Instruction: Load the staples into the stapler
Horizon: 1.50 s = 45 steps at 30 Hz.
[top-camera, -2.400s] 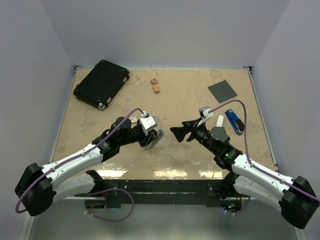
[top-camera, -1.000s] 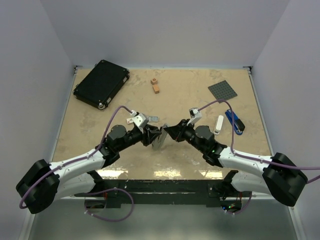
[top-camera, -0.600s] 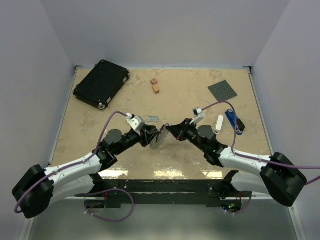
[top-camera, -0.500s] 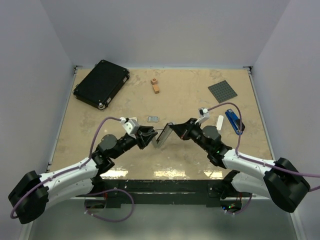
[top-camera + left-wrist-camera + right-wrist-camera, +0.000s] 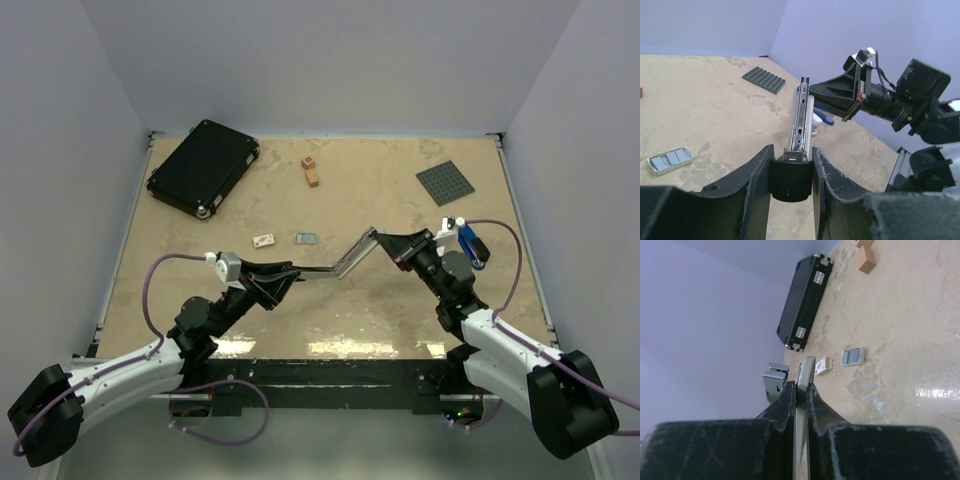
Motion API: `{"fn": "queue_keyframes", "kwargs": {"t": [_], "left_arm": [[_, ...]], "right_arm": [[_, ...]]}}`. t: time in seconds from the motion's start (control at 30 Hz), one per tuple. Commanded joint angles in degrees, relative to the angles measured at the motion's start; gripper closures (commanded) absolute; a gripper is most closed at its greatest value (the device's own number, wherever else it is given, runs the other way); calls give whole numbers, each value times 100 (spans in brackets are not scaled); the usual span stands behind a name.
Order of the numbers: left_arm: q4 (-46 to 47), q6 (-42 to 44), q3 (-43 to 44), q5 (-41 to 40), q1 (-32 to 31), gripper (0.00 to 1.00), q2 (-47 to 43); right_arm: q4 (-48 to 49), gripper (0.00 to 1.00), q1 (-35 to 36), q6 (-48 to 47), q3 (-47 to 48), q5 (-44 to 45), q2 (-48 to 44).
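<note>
The stapler (image 5: 340, 262) hangs above the table, folded open, between my two grippers. My left gripper (image 5: 283, 280) is shut on its black end. In the left wrist view my fingers (image 5: 757, 175) clamp that black end (image 5: 790, 180), and the silver rail (image 5: 801, 117) runs up toward the right gripper (image 5: 840, 92). My right gripper (image 5: 390, 243) is shut on the silver arm's far end, which shows as a thin edge (image 5: 805, 371) in the right wrist view. The staples (image 5: 306, 238) lie flat on the table beyond the stapler and also show in both wrist views (image 5: 671, 160) (image 5: 853, 356).
A black case (image 5: 203, 166) lies at the back left. Two wooden blocks (image 5: 311, 172) sit at the back middle and a grey studded plate (image 5: 446, 183) at the back right. A blue stapler (image 5: 470, 243) lies beside my right arm. A small tan tag (image 5: 263, 240) lies left of the staples.
Both grippers closed on the stapler and then drew apart and back toward me. This opened the stapler out from a folded shape into a long stretched one. The staples came into view behind it.
</note>
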Motion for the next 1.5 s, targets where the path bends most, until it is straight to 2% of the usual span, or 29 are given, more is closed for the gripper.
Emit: {"fn": "queue_keyframes", "kwargs": {"t": [0.0, 0.17, 0.27, 0.47, 0.57, 0.7, 0.83, 0.93, 1.07, 1.17, 1.2, 1.3, 1.43, 1.47], "left_arm": [[772, -745, -1211, -956, 79, 100, -159], [1326, -1439, -1563, -781, 79, 99, 254], [1572, -1739, -1660, -579, 61, 95, 605], [1950, -1968, -1731, -385, 35, 100, 1045], [2003, -1784, -1652, -332, 26, 100, 984], [1968, -1459, -1590, -498, -18, 100, 196], [1066, -976, -1196, -753, -141, 100, -588], [896, -510, -827, -999, -176, 100, -826], [1439, 18, -361, -1202, -185, 100, -415], [2317, 221, -123, -1202, -185, 100, 305], [2894, 247, -105, -1219, -194, 100, 620], [3749, 361, 18, -1377, -185, 100, 1079], [3656, 721, 448, -1281, -194, 100, 1195], [3655, 774, 544, -1298, -194, 100, 1186]], "right_arm": [[841, 100, -415, 436, -49, 738, -47], [1368, 100, -521, 929, -216, 695, 382], [1562, 100, -565, 1096, -225, 650, 681], [1721, 100, -565, 816, -251, 650, 1183], [1773, 100, -565, 604, -356, 650, 1447], [1853, 100, -565, 761, -664, 720, 1763], [1879, 100, -556, 903, -779, 747, 1904], [1765, 100, -495, 991, -761, 650, 1887], [1747, 100, -407, 1193, -901, 501, 1773], [1581, 100, -232, 1342, -937, 439, 1589], [1537, 100, -179, 1438, -963, 457, 1536], [1431, 100, -73, 1632, -1104, 519, 1325], [1063, 100, -46, 1624, -1174, 554, 1026], [914, 96, -55, 1598, -1200, 580, 965]]}}
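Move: Both hands hold the opened-out stapler in the air; its bend lies about 9 cm right, 2 cm ahead and 4 cm below the left hand, and some 8 cm left, 8 cm back and 1 cm below the right. From the left hand the staple tray is about 19 cm ahead, 1 cm right and 19 cm down, the white box 18 cm ahead and 10 cm left, equally low. The tray is 8 cm ahead, 15 cm left and 16 cm below the right hand. With its fingers still shut on the stapler's light-coloured half, the right hand sinks about 6.5 cm towards the table, easing some 2 cm forward on the way and then 3 cm back towards its base, while its wrist tips the fingers about 15 degrees down and rolls its left side up. The left hand keeps its pinch on the dark end and stays nearly in place, bobbing a centimetre or so up, down and partly back while its wrist tilts the fingers down and then returns, so the stapler is still held spread between the two grippers. ##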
